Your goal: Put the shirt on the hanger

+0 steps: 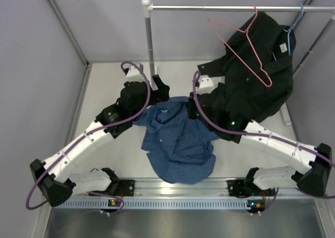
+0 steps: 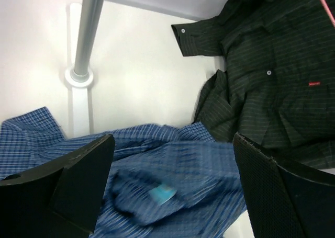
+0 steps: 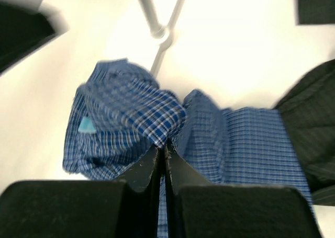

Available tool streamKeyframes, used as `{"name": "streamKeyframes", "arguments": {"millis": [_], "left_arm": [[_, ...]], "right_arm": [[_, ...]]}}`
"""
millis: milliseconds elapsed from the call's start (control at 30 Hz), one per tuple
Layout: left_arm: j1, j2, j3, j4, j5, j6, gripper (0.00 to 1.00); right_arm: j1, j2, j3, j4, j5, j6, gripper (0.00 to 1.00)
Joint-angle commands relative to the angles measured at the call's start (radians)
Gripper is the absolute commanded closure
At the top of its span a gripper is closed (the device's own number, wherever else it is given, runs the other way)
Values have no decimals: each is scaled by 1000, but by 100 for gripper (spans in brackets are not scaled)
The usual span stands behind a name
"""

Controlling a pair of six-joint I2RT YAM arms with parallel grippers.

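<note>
The blue checked shirt [image 1: 178, 141] lies crumpled on the table between the two arms. In the right wrist view a fold of the shirt [image 3: 157, 117] is pinched in my right gripper [image 3: 163, 145], which is shut on it at the shirt's far right edge [image 1: 190, 107]. My left gripper [image 2: 172, 149] hangs open just above the shirt [image 2: 183, 170], its fingers wide apart and holding nothing; from above it sits at the shirt's far left corner [image 1: 158, 90]. The pink-red wire hanger [image 1: 246, 44] hangs by its hook from the rail, in front of a black shirt.
A black shirt [image 1: 256, 86] hangs from the metal rail [image 1: 225, 8] on a light blue hanger [image 1: 293, 26], with its lower part spread on the table by my right arm. The rail's post [image 1: 149, 39] stands just behind my left gripper. Grey walls close in the table.
</note>
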Motion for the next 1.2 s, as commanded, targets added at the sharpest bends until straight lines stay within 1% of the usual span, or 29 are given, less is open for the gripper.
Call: {"name": "streamKeyframes", "arguments": {"millis": [0, 67, 100, 133, 167, 200, 233, 267, 300, 333, 400, 500, 533, 633, 667, 733, 767, 800, 900, 933, 1000, 1033, 1100, 1167], "left_arm": [[3, -99, -21, -47, -24, 113, 2], [3, -185, -94, -46, 42, 93, 2], [3, -211, -133, -43, 68, 87, 2], [3, -234, -209, -35, 119, 85, 2], [3, -272, -248, -24, 149, 93, 2], [3, -288, -286, 27, 186, 99, 3], [3, -299, -361, 63, 222, 103, 3], [3, -306, -392, 98, 281, 99, 4], [3, -299, -415, 161, 303, 94, 4], [3, -288, -432, 187, 315, 90, 5], [6, -221, -438, 226, 312, 88, 5], [22, -138, -388, 270, 315, 99, 7], [28, -89, -377, 292, 329, 100, 8], [54, -12, -353, 322, 363, 111, 10], [75, 3, -349, 324, 368, 110, 11], [100, 14, -363, 371, 429, 111, 14], [111, 13, -374, 410, 464, 111, 16], [128, 8, -400, 430, 501, 113, 20], [157, 14, -423, 465, 545, 114, 24], [161, 17, -428, 468, 552, 114, 31], [171, 26, -437, 487, 562, 113, 38], [174, 31, -437, 494, 582, 111, 45], [177, 48, -437, 510, 602, 105, 48], [178, 60, -438, 525, 637, 93, 48]], "right_arm": [[-112, -121, -6, -34, -78, -35, 100], [-147, -173, -11, -67, -110, -55, 100], [-184, -190, -16, -75, -127, -61, 100], [-202, -205, -25, -86, -147, -73, 100], [-233, -231, -29, -90, -182, -78, 100], [-242, -240, -33, -97, -193, -88, 100], [-250, -250, -40, -101, -201, -96, 100], [-253, -266, -46, -101, -222, -99, 100], [-259, -273, -49, -101, -235, -108, 100], [-261, -279, -60, -100, -247, -113, 100], [-261, -297, -69, -101, -275, -121, 100], [-262, -329, -100, -100, -302, -127, 100], [-261, -336, -115, -100, -304, -130, 100], [-262, -378, -141, -98, -322, -141, 100], [-262, -386, -148, -98, -324, -147, 100], [-262, -405, -161, -100, -324, -153, 100], [-262, -409, -164, -100, -325, -157, 100], [-262, -411, -169, -100, -324, -162, 100], [-264, -420, -171, -100, -328, -167, 100], [-264, -422, -171, -100, -328, -168, 100], [-265, -423, -168, -100, -333, -170, 100], [-264, -423, -166, -100, -333, -171, 100], [-264, -423, -164, -97, -334, -171, 100], [-264, -417, -163, -98, -328, -171, 100]]}}
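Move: The shirt's collar, with its pale label, lies almost straight under the open left hand, some 13 cm down. The foot of the rack post stands about 8 cm ahead and 5 cm left of the left hand, low on the table. The right hand already grips the shirt; the label lies roughly 10 cm to its left, 4 cm ahead and 8 cm lower. The pink hanger is about 13 cm ahead of the right hand, 17 cm right and well above; the black shirt is 12 cm ahead, 26 cm right. The shirt's collar is drawn rightwards some 10 cm by the shut right fingers, which keep their pinch, rise at first, then sink partway and ease back slightly. Meanwhile the left hand pulls back and slightly left, drops steeply about 14 cm, then swings forward and right over a fold left of the label, turning about 20 degrees clockwise while its fingers close to half open. ##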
